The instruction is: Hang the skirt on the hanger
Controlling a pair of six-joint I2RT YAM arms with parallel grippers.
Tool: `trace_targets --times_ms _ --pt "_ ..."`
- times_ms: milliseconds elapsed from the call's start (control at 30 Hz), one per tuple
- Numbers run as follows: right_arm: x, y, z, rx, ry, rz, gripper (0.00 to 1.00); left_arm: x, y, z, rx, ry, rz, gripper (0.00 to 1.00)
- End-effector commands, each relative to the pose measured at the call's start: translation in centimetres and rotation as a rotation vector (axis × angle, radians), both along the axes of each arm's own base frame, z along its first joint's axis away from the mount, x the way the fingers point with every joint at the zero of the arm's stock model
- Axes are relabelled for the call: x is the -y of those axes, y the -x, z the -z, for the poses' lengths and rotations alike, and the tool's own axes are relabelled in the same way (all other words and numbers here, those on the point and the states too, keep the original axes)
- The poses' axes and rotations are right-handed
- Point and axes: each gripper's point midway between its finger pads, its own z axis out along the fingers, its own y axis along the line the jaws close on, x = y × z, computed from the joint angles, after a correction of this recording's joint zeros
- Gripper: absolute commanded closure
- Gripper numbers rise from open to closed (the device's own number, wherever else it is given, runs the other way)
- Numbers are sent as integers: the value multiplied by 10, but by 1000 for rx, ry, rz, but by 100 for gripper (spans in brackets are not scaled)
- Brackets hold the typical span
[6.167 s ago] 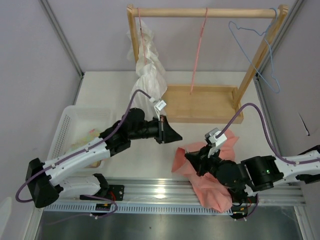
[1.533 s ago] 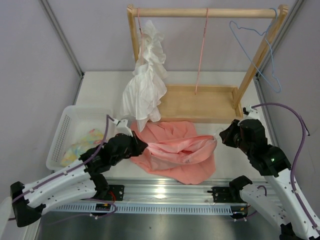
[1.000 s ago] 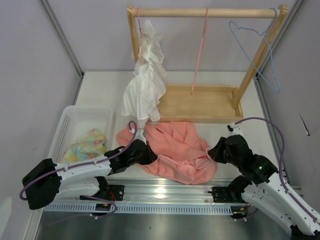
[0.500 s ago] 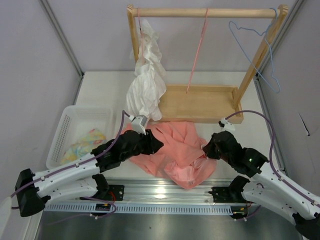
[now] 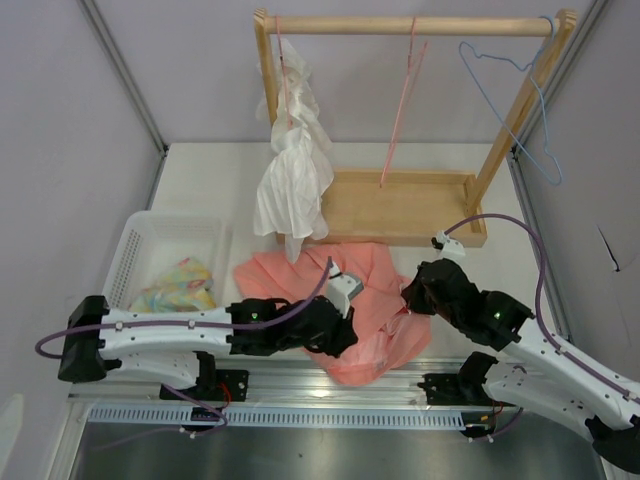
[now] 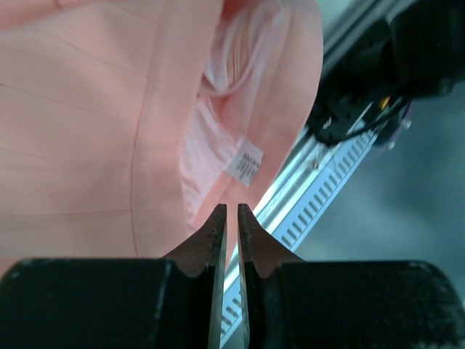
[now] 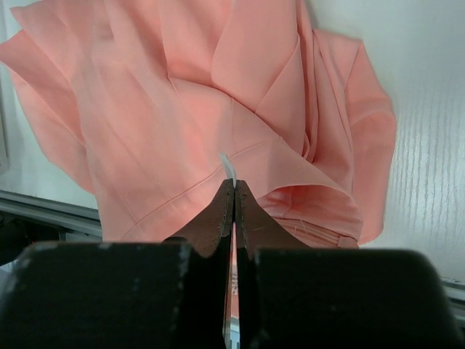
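Observation:
The salmon-pink skirt (image 5: pixel 345 290) lies crumpled on the table in front of the wooden rack, its front part hanging over the table's near edge. The pink wire hanger (image 5: pixel 403 95) hangs from the rack's rod, empty. My left gripper (image 5: pixel 347 337) is low over the skirt's front part. In the left wrist view its jaws (image 6: pixel 232 211) are shut with nothing between them, over the skirt (image 6: pixel 102 109) and its white label (image 6: pixel 245 163). My right gripper (image 5: pixel 408 290) is at the skirt's right edge. In the right wrist view it (image 7: pixel 234 183) is shut on a fold of the skirt (image 7: pixel 174 109).
A white ruffled garment (image 5: pixel 293 170) hangs at the rack's left. A light-blue wire hanger (image 5: pixel 510 80) hangs at its right post. The rack's wooden base (image 5: pixel 400 205) is behind the skirt. A white basket (image 5: pixel 140 250) at left holds a patterned cloth (image 5: pixel 180 285). A metal rail (image 5: pixel 330 385) lines the near edge.
My left gripper has moved down and toward the near edge, over the skirt's front. The skirt has spread out to the left, back from the edge. The right gripper has moved down and across. The pink hanger swings.

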Motion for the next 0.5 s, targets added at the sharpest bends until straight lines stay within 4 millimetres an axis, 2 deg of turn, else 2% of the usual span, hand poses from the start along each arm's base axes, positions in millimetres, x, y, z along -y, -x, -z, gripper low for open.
trace_targets --times_ms 0,67,167,200,400,467 --pt "-5 -9 -26 66 -42 18 100 1 23 4 48 -92 66 85" --pt "-5 -9 -26 66 -40 18 100 2 40 20 36 -150 106 82" --pt "-5 -9 -27 69 -44 16 100 -2 47 42 17 -224 96 82" --pt "-6 -9 -28 70 -48 14 100 -5 46 53 10 -261 80 82" --pt "-6 -7 -27 69 -46 9 100 -19 49 79 -24 -359 51 80" --pt "-6 -7 -28 72 -51 8 100 -31 45 88 -17 -421 19 81"
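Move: The skirt's near edge, with the waistband folded over the metal rail, lies about 6 cm back from the left hand, 3 cm to its right and some 12 cm below. The right gripper stands about 10 cm ahead and 14 cm to the right of the left hand, roughly level with it; the rack's wooden base is some 36 cm ahead, 16 cm right and 15 cm lower. From the right hand, that near edge is about 16 cm back, 11 cm left and 12 cm below. The left hand first draws back about 5 cm towards the robot, then sinks to some 8 cm below its start, coming down over the skirt's near waistband edge while the wrist tips the right-pointing fingers about 20 degrees more steeply down, their tips staying slightly parted and no grip being made. The right hand stays in place, fingers still shut on a bit of the skirt at its right side. ##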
